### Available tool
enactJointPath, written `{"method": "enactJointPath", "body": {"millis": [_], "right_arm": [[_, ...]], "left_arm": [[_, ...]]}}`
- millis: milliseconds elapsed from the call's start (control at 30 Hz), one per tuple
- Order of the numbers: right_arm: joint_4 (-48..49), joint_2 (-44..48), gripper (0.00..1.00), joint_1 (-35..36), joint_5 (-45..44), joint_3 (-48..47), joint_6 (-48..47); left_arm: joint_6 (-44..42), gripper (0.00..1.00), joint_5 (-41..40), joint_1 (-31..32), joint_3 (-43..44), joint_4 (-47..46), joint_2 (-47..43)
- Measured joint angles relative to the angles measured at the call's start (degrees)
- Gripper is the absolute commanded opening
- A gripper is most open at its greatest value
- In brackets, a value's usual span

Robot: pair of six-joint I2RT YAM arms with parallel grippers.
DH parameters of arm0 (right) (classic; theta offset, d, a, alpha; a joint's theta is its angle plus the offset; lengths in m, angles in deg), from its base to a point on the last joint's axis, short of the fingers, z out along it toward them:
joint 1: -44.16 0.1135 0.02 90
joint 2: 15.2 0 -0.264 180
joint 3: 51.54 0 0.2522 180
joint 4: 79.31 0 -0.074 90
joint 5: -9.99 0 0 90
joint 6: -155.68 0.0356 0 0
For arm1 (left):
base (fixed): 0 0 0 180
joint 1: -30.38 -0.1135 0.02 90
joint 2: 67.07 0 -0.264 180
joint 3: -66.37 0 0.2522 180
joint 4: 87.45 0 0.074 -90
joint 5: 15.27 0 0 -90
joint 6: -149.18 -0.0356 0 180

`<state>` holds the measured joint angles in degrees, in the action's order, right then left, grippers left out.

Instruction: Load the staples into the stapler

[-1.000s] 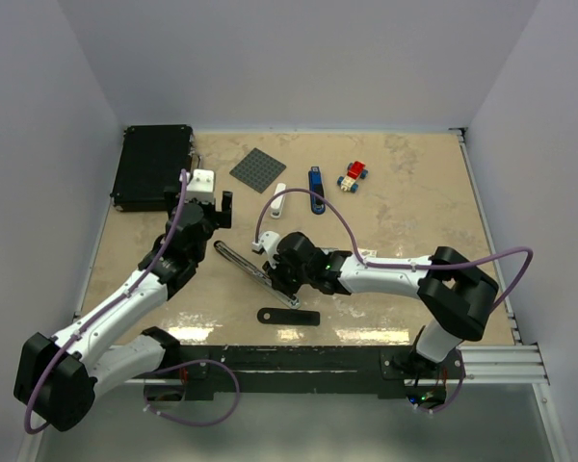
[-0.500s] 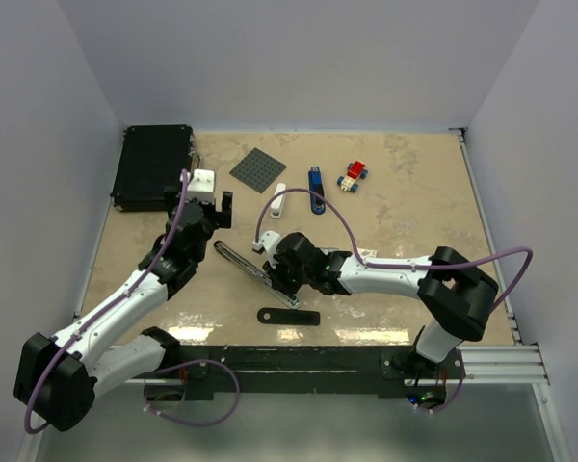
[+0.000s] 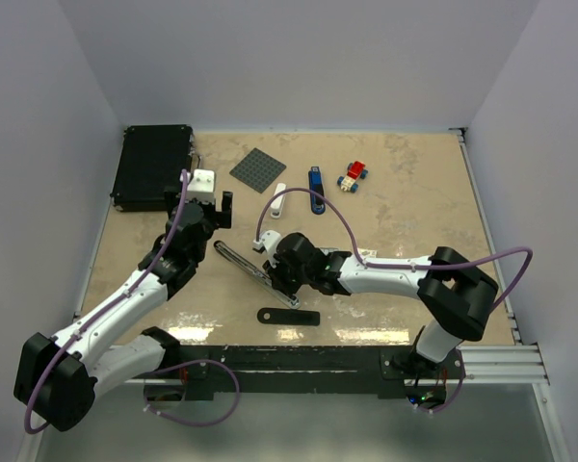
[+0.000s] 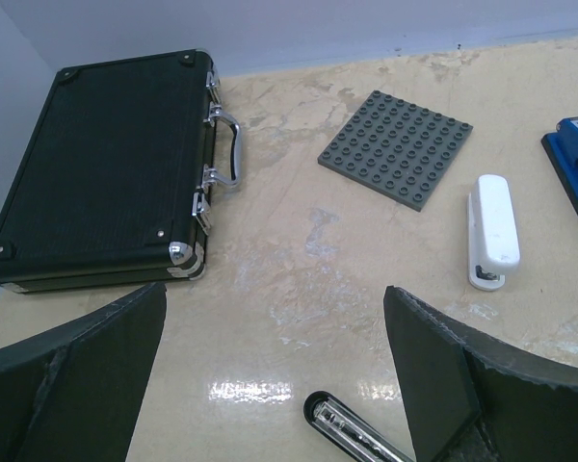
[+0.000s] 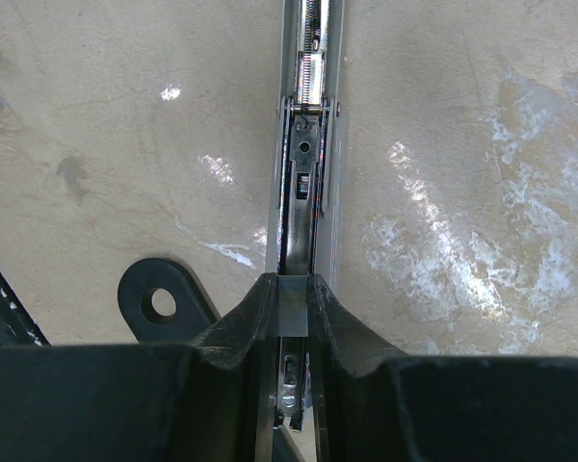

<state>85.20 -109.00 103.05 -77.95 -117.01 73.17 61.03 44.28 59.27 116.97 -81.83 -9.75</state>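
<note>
The black stapler (image 3: 255,272) lies opened out on the table, its metal channel (image 5: 304,144) facing up. My right gripper (image 5: 291,285) is directly over that channel, shut on a small grey strip, the staples (image 5: 291,310). The strip is pinched between the fingertips in line with the channel, and whether it touches the metal I cannot tell. In the top view the right gripper (image 3: 281,274) covers the stapler's near half. My left gripper (image 4: 275,294) hangs open and empty above the table, just beyond the stapler's far end (image 4: 352,428). From above, the left gripper (image 3: 217,207) shows to the left.
A black case (image 4: 101,168) lies at the back left. A grey studded plate (image 4: 397,146), a white stapler (image 4: 491,231) and a blue stapler (image 3: 316,189) lie behind. A toy-brick car (image 3: 353,175) sits further right. A flat black piece with a hole (image 5: 159,303) lies beside the channel.
</note>
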Motion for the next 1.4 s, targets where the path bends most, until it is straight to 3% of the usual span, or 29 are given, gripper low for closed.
{"method": "enactJointPath", "body": {"millis": [400, 567, 767, 900, 1400], "right_arm": [[-0.7, -0.2, 0.29, 0.0, -0.2, 0.0, 0.0], [-0.7, -0.3, 0.37, 0.0, -0.3, 0.0, -0.1], [-3.7, -0.2, 0.56, 0.0, -0.5, 0.0, 0.2], [-5.5, 1.6, 0.57, 0.0, -0.6, 0.0, 0.5], [-8.0, 4.9, 0.54, 0.5, -1.0, 2.4, 4.5]], "left_arm": [[0.0, 1.0, 0.0, 0.0, 0.0, 0.0, 0.0], [0.0, 1.0, 0.0, 0.0, 0.0, 0.0, 0.0], [0.0, 1.0, 0.2, 0.0, 0.0, 0.0, 0.0], [1.3, 1.0, 1.6, -0.4, 0.0, 0.2, 0.1], [29.5, 1.0, 13.9, -7.6, 3.6, 17.9, 14.4]]}}
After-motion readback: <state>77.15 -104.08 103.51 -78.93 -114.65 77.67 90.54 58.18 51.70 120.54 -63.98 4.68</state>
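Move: Some 17 cm below the left hand lies the open stapler's cover, about 7 cm back and 6 cm to the right. From that hand the white stapler is about 5 cm ahead, 16 cm right, and the brick plate 13 cm ahead, 12 cm right. The right fingers still pinch the staples in the stapler's magazine, right at the hand point; from there the black strip is about 6 cm back, 2 cm right and 3 cm lower. Open the right fingers to about half to let go of the staples, then draw that hand right and back along the magazine towards its tip, about 4 cm in all, with a brief rise of 1–2 cm and down again. Late on, sink the wide-open left gripper quickly, about 12 cm towards the stapler's cover, tipping its fingers some 30 degrees downward and rolling its right side up. ##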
